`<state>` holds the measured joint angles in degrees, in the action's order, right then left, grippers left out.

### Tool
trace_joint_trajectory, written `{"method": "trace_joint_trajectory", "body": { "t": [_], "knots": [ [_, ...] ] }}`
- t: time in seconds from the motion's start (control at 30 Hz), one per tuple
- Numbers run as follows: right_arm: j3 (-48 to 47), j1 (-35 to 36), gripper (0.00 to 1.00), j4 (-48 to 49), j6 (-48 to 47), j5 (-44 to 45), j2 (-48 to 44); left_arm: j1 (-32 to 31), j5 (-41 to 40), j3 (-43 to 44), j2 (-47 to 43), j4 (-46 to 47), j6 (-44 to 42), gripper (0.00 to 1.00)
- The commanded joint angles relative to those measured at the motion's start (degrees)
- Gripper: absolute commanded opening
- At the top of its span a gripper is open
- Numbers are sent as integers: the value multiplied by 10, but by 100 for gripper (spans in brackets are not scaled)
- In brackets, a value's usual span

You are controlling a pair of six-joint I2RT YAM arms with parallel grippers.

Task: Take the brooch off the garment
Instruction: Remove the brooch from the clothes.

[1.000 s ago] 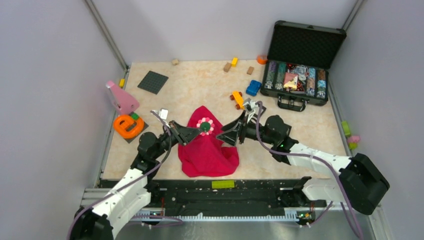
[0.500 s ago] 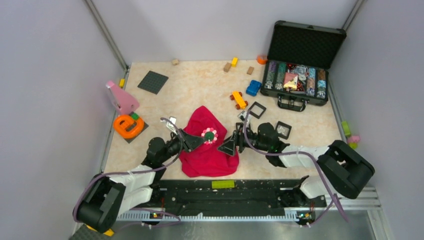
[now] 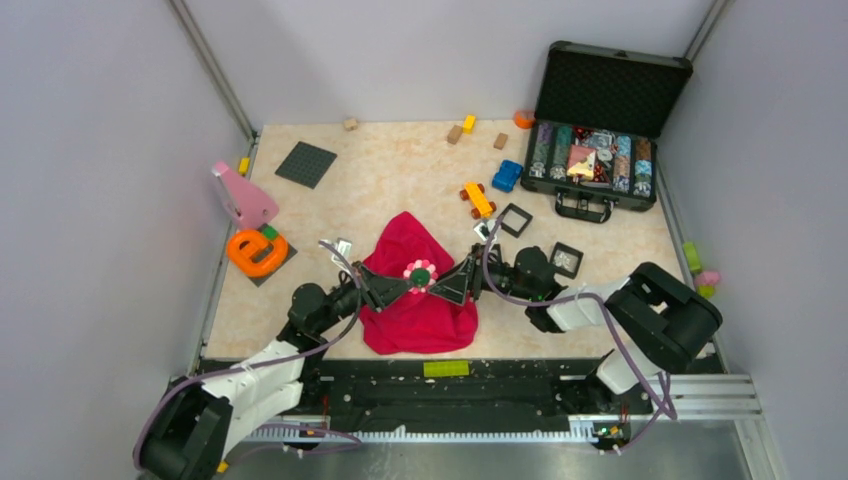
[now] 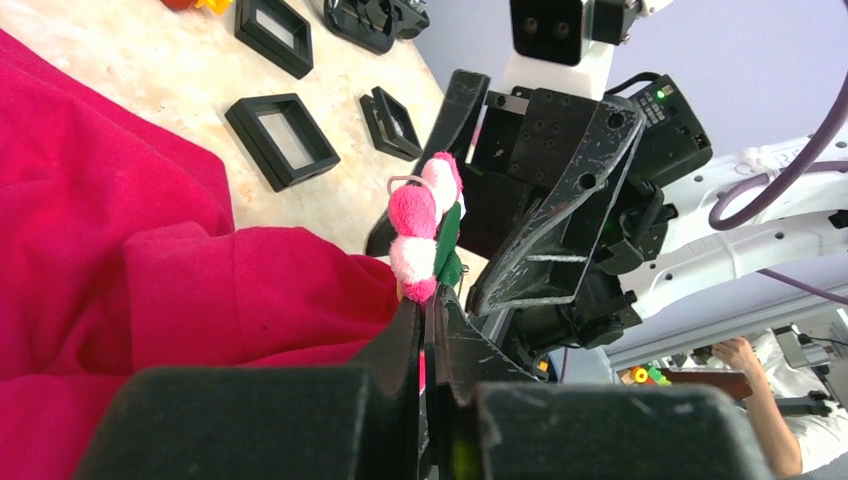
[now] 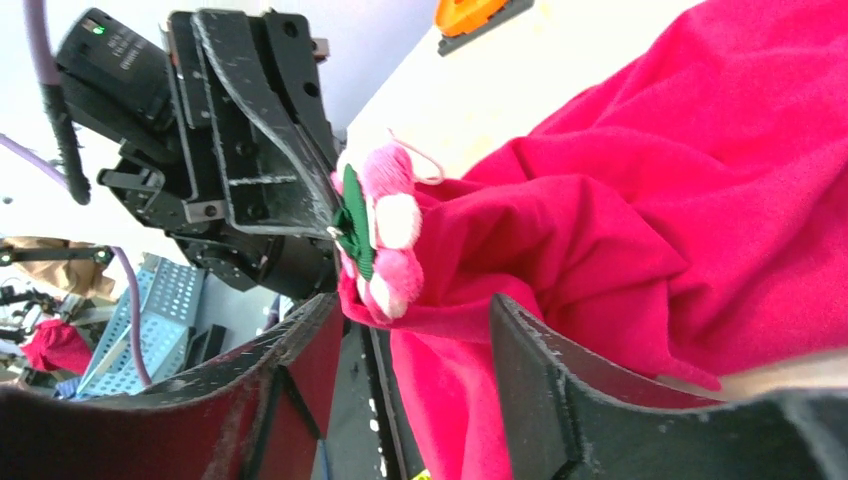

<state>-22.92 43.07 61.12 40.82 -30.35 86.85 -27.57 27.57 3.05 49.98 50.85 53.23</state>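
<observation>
The crimson garment [image 3: 418,310] lies bunched near the table's front edge. The brooch [image 3: 420,272], a pink-and-white flower with a green centre, is held in the air above it. My left gripper [image 3: 397,285] is shut on the brooch [image 4: 425,232] itself; a sliver of red shows between its fingers [image 4: 405,330]. From the right, my right gripper [image 3: 447,283] stands open. Its two fingers [image 5: 530,340] are beside the brooch [image 5: 388,235], without pressing on it.
An open black case [image 3: 600,150] of chips stands at the back right. Two black square frames [image 3: 515,220], an orange toy car [image 3: 477,198] and a blue one [image 3: 507,176] lie behind the garment. An orange ring toy [image 3: 256,251], a pink piece [image 3: 243,196] and a dark baseplate [image 3: 305,163] sit left.
My right gripper has come in lower, up to the brooch. The left gripper, still shut on the brooch, has shifted slightly toward the front with it.
</observation>
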Motion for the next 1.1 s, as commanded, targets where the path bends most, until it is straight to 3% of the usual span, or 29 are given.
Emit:
{"method": "trace_joint_trajectory", "body": {
  "t": [0.0, 0.1, 0.27, 0.4, 0.47, 0.6, 0.7, 0.8, 0.87, 0.93, 1.07],
  "knots": [
    [-8, 2, 53, 103, 26, -23, 8, -3, -7, -8, -13, -2, -20, 0],
    [-16, 3, 46, 84, 23, -26, 7, -4, -8, -9, -11, 4, -22, 0],
    [-18, 4, 47, 7, -11, 4, -18, -4, -26, -13, -12, 11, -25, 0],
    [-27, 4, 51, 7, -14, 0, -12, -7, -11, -6, 5, 27, -26, 0],
    [-35, 5, 42, 18, -10, -10, -5, -8, 4, -3, 21, 40, -25, 0],
    [-43, 4, 41, 29, -6, -14, 1, -11, 24, -5, 48, 70, -15, 0],
    [-45, 4, 21, 31, -6, -21, 0, -13, 35, -4, 58, 74, -21, 0],
    [-47, 4, 18, 18, -9, -26, 3, -13, 41, -7, 55, 87, -23, 0],
    [-44, 4, 10, 24, -8, -29, 5, -13, 39, -1, 50, 68, -27, 1],
    [-46, 4, 0, 22, -8, -34, 6, -12, 45, 5, 49, 53, -34, 11],
    [-65, 1, 0, -27, -41, -61, 0, -12, 43, 4, 22, 26, -54, 46]
  ]
}}
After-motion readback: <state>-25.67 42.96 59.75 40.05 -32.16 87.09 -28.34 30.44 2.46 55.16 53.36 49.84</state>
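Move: The brooch, still on the garment, sits at the left hand's shut fingertips, its middle about 2 cm ahead and 2 cm right of that hand, level with it. From the open right hand it lies some 4 cm left, 2 cm ahead and 1 cm up. The garment's bulk lies 4 cm left, 3 cm back and 11 cm below the right hand; the yellow toy car stands roughly 9 cm right of the right hand, 18 cm ahead and 12 cm down. The brooch changes hands: the right hand bobs a little, ends about 1 cm higher and slightly farther left, and shuts its fingers on the rim of the petals. The left hand, still pinching the brooch's lower edge, sinks some 2 cm, then opens about a third of its range and lets go, staying beside the brooch. ##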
